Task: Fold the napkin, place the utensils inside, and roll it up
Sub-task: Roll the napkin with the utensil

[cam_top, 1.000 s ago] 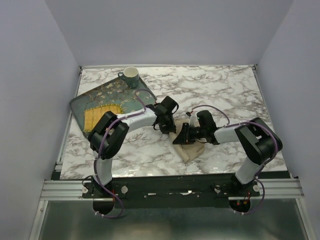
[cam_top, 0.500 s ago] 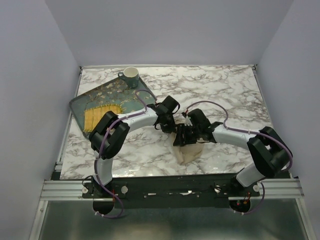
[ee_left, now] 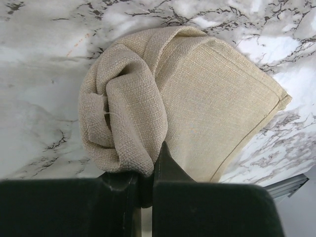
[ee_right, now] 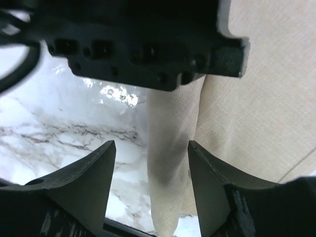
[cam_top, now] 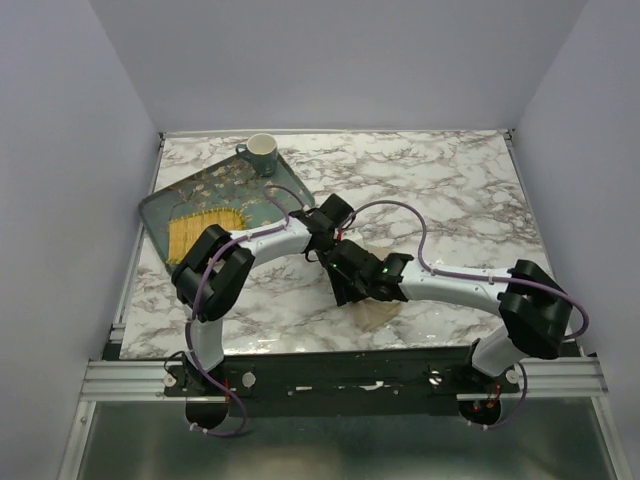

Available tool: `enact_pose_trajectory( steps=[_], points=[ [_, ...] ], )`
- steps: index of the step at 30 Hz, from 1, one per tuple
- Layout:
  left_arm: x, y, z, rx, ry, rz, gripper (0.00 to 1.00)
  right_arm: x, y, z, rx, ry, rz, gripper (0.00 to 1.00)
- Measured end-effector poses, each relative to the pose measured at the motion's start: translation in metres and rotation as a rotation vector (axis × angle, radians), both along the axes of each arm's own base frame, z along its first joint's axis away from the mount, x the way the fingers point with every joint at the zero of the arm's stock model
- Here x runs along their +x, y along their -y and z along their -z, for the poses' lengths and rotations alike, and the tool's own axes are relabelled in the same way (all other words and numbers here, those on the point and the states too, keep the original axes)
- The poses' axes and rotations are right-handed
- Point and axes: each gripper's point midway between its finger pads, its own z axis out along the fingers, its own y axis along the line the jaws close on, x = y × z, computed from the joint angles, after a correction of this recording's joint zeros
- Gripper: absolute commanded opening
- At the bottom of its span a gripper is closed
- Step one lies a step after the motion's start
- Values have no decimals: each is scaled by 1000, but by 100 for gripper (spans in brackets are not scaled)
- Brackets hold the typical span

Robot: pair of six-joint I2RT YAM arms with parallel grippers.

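Note:
The beige napkin (ee_left: 207, 94) lies folded on the marble, its left side rolled into a thick bunch. In the top view only its lower part and a bit of its far part show around the arms. My left gripper (ee_left: 146, 169) is shut on the rolled side of the napkin; in the top view it (cam_top: 334, 236) sits just above the right gripper. My right gripper (ee_right: 150, 177) is open, its jaws to either side of the rolled edge of the napkin (ee_right: 173, 148) without touching it; in the top view it (cam_top: 347, 278) sits over the napkin. The spoon is hidden.
A dark teal floral tray (cam_top: 190, 190) lies at the back left with a yellow woven mat (cam_top: 205, 232) on it. A teal cup (cam_top: 262, 152) stands at the tray's far corner. The left gripper's black body (ee_right: 143, 44) fills the top of the right wrist view.
My right arm has reached left across the napkin until its gripper is right below the left gripper, covering most of the cloth. The left gripper has shifted only slightly.

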Motion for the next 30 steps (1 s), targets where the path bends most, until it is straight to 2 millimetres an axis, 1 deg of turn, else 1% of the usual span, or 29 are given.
enact_pose_trajectory(
  steps=[1,4,7,11,12,13,18,19,23,24,25,27,28,29,30],
  points=[
    [-1,-1,0,-1,-3,-5,0,4,-4,-3,-15,24,1,67],
    [-2,-3,0,-11,-18,-20,0,12,-7,-4,-63,69,11,64],
    [0,-7,-1,-21,-33,-43,0,19,-4,0,-115,96,15,59],
    [1,-11,-1,-24,-43,-64,0,25,-2,7,-171,129,34,55],
    [1,-12,-1,-25,-45,-68,0,26,-2,9,-179,133,40,54],
    [1,-12,0,-26,-49,-74,0,27,-2,11,-187,144,55,49],
    [0,-13,0,-28,-53,-83,0,27,-7,12,-170,154,83,42],
    [0,-13,0,-29,-52,-83,0,27,-8,12,-167,154,87,39],
    [0,-13,0,-28,-50,-82,0,26,-12,15,-143,156,96,32],
    [0,-13,1,-26,-49,-80,0,26,-12,16,-135,158,98,29],
    [-1,-13,1,-22,-46,-75,0,26,-13,17,-123,162,99,20],
    [-2,-13,2,-12,-35,-62,0,24,-14,20,-103,167,96,11],
    [-3,-14,2,-6,-30,-54,0,23,-14,22,-87,168,89,4],
    [-3,-14,3,3,-20,-47,0,22,-13,24,-75,173,84,1],
    [-4,-14,3,9,-13,-42,0,21,-13,24,-60,176,78,1]
  ],
)
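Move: My left fingers already pinch the napkin roll, and its near part lies about 5 cm back and 2 cm right of them, some 2 cm lower. From my open right hand, that near part is about 2 cm ahead, 1 cm left and 3 cm below. The loose flap spreads about 6 cm right and 3 cm ahead of my right hand, 5 cm below. The tray's middle is roughly 25 cm left and 12 cm ahead of my left hand, 4 cm below. With my right hand straddling the near part of the roll, I slide some 2.5 cm forward towards my left gripper, then sink about 2.5 cm and edge left, swinging the fingertips forward about 10 degrees. I close the wide-open right fingers until they pinch the roll just behind my left gripper. My left hand keeps its pinch and eases a good centimetre left. ##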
